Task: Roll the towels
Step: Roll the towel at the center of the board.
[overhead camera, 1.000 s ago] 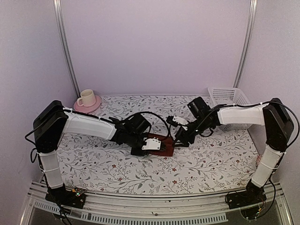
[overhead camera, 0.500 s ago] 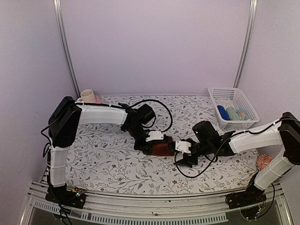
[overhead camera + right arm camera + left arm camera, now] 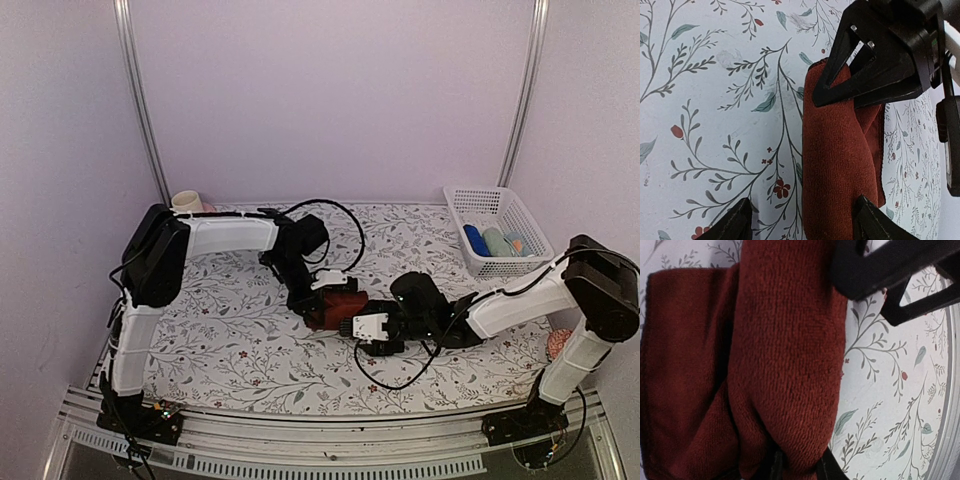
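Observation:
The dark maroon towel (image 3: 343,303) lies as a loose roll on the floral covering near the middle of the table. My left gripper (image 3: 320,302) reaches in from the back left. In the left wrist view the left gripper (image 3: 800,471) is shut on one end of the maroon towel (image 3: 780,355). My right gripper (image 3: 352,329) lies low at the roll's near right end. In the right wrist view the right gripper (image 3: 802,226) stands open astride that end of the maroon towel (image 3: 837,165), whose right edge meets the right finger. The left gripper's fingers (image 3: 880,60) hold the far end.
A white basket (image 3: 520,212) at the back right holds small rolled bundles, one blue (image 3: 476,240), one teal (image 3: 497,243). A cream cup (image 3: 185,201) stands at the back left. A pinkish object (image 3: 563,345) lies at the right edge by the right arm.
The right arm has shifted slightly toward the front at the towel's right end and dropped a little. The left gripper has barely moved, and the towel is in about the same place.

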Robot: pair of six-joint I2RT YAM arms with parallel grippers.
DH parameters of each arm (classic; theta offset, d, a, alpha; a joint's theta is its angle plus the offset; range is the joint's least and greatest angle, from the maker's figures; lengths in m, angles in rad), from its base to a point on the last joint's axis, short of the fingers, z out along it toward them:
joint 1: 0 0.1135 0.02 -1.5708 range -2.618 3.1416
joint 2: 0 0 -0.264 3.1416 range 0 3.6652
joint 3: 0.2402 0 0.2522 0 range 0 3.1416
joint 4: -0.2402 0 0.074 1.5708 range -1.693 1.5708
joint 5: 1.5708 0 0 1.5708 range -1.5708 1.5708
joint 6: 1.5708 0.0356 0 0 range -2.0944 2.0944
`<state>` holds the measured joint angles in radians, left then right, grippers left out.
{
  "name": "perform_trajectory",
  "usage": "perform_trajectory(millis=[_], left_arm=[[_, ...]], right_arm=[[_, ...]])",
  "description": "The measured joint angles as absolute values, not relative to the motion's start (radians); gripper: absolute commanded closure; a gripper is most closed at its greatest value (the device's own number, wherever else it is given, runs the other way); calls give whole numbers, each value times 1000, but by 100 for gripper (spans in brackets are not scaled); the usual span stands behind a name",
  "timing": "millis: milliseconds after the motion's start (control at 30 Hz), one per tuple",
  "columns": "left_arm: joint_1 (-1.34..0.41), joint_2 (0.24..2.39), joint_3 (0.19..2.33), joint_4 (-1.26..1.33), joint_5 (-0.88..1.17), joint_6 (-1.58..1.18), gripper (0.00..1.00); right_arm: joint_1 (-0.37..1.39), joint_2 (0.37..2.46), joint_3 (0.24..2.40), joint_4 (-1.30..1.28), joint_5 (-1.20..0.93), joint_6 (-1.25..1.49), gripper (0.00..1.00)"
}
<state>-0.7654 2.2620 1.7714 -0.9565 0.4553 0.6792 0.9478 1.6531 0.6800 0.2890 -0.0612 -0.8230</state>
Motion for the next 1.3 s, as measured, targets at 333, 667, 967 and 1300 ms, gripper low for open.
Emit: perform_trajectory(millis=[333, 667, 967, 1300], left_arm=[[-745, 2321, 1863, -1049, 505, 684, 76], [-723, 2388, 1959, -1139, 564, 687, 70], [-712, 2370, 1954, -1148, 579, 687, 47], [-661, 2056, 1659, -871, 503, 669, 42]], right_arm=[[962, 1773, 807, 308, 39, -893, 39], [963, 1847, 860, 296, 74, -909, 75], [957, 1879, 942, 194, 68, -875, 80], [902, 1882, 1047, -15, -94, -834, 85]])
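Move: The left hand already pinches the left end of the red towel's near, rolled edge; the towel's middle is about 4 cm to its right, 1 cm ahead and 1 cm below. From the open right hand that middle is some 5 cm ahead, 6 cm left and 2 cm below. The white basket is roughly 24 cm ahead and 31 cm right of the right hand; the mug is about 24 cm ahead and 31 cm left of the left hand. Forward and left by about 5 cm, sinking a little near the end, the open right hand goes to the right end of the towel's rolled edge, closes on it and keeps hold while starting to tilt. The left hand keeps its pinch almost in place, tilting some 10 degrees, then opens and rises away about 6 cm, drifting forward and left. ##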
